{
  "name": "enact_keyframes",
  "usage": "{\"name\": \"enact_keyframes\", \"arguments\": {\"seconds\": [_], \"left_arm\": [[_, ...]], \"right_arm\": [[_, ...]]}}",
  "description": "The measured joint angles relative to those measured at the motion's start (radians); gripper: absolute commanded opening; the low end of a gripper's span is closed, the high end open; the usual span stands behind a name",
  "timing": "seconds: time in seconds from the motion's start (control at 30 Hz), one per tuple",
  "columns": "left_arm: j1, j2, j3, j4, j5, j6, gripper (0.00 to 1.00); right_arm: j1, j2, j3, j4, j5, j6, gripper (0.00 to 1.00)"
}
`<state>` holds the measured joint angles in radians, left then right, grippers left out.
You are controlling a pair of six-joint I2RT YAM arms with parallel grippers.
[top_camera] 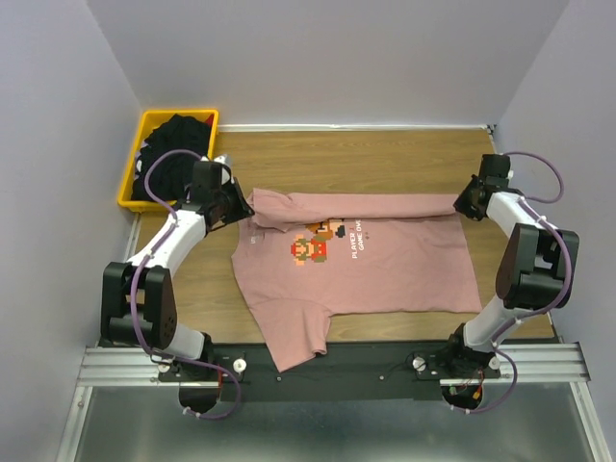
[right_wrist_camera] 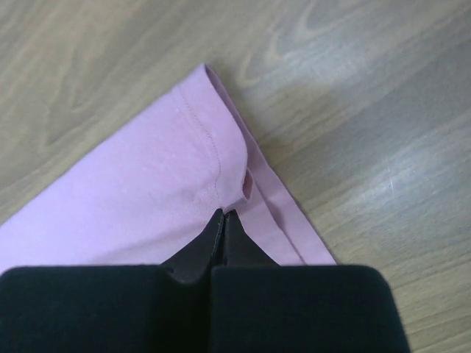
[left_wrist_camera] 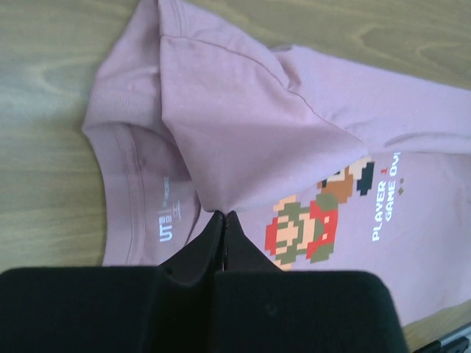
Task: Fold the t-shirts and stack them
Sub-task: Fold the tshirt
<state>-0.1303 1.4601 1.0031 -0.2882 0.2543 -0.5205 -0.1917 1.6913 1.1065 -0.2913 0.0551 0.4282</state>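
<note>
A dusty pink t-shirt [top_camera: 385,265] with pixel-art figures lies print up on the wooden table [top_camera: 385,159], its far long edge folded over toward the middle. My left gripper [top_camera: 234,200] is shut on the folded sleeve and shoulder cloth [left_wrist_camera: 243,140], just above the collar [left_wrist_camera: 121,198] in the left wrist view. At the other end, my right gripper [top_camera: 466,205] is shut on the folded hem corner [right_wrist_camera: 213,165]. Black t-shirts [top_camera: 173,154] are heaped in the yellow bin at the back left.
The yellow bin [top_camera: 132,173] stands at the table's back left corner, right behind my left arm. Grey walls close the table on three sides. One sleeve [top_camera: 294,342] hangs over the table's near edge, above the metal rail [top_camera: 327,366].
</note>
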Motion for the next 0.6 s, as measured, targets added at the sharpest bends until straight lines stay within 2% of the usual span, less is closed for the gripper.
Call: {"name": "enact_keyframes", "arguments": {"seconds": [0.17,0.37,0.43,0.47,0.6], "left_arm": [[0.000,0.001,-0.095,0.025,0.042,-0.023,0.00],[-0.001,0.001,-0.113,0.043,0.063,-0.032,0.00],[-0.001,0.000,-0.113,0.047,0.066,-0.034,0.00],[-0.001,0.000,-0.113,0.048,0.067,-0.034,0.00],[-0.001,-0.001,-0.114,0.048,0.069,-0.035,0.00]], "right_arm": [[0.000,0.040,-0.010,-0.007,0.018,0.008,0.01],[0.000,0.127,-0.002,-0.018,0.018,-0.002,0.03],[0.000,0.127,0.003,-0.018,0.018,-0.004,0.08],[0.000,0.127,0.003,-0.020,0.018,-0.005,0.16],[0.000,0.128,0.008,-0.035,0.018,-0.016,0.36]]}}
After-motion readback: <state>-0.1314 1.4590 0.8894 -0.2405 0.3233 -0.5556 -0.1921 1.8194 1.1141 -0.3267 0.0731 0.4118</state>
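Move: Both hands already grip the shirt's folded-over far strip. The left hand holds its sleeve end about 10 cm above the neck end of the t-shirt, whose spot for it lies 3 cm back and 2 cm right; the red print is 15 cm right and 7 cm back, the yellow basket 26 cm left and 20 cm ahead. The right hand's hem corner belongs some 5 cm straight below, 1 cm back; the strip's far hem corner is 6 cm ahead, the near hem corner 27 cm back and 7 cm right. Keeping its pinch on the hem corner, the right hand sinks about 5 cm almost straight down onto the shirt's lower layer, the fingers tipping some 10 degrees steeper, then stays there and starts to open round the cloth. The left hand keeps the sleeve end shut in its fingers, dips about 3 cm and draws back nearly as far, then holds there above the shirt. ##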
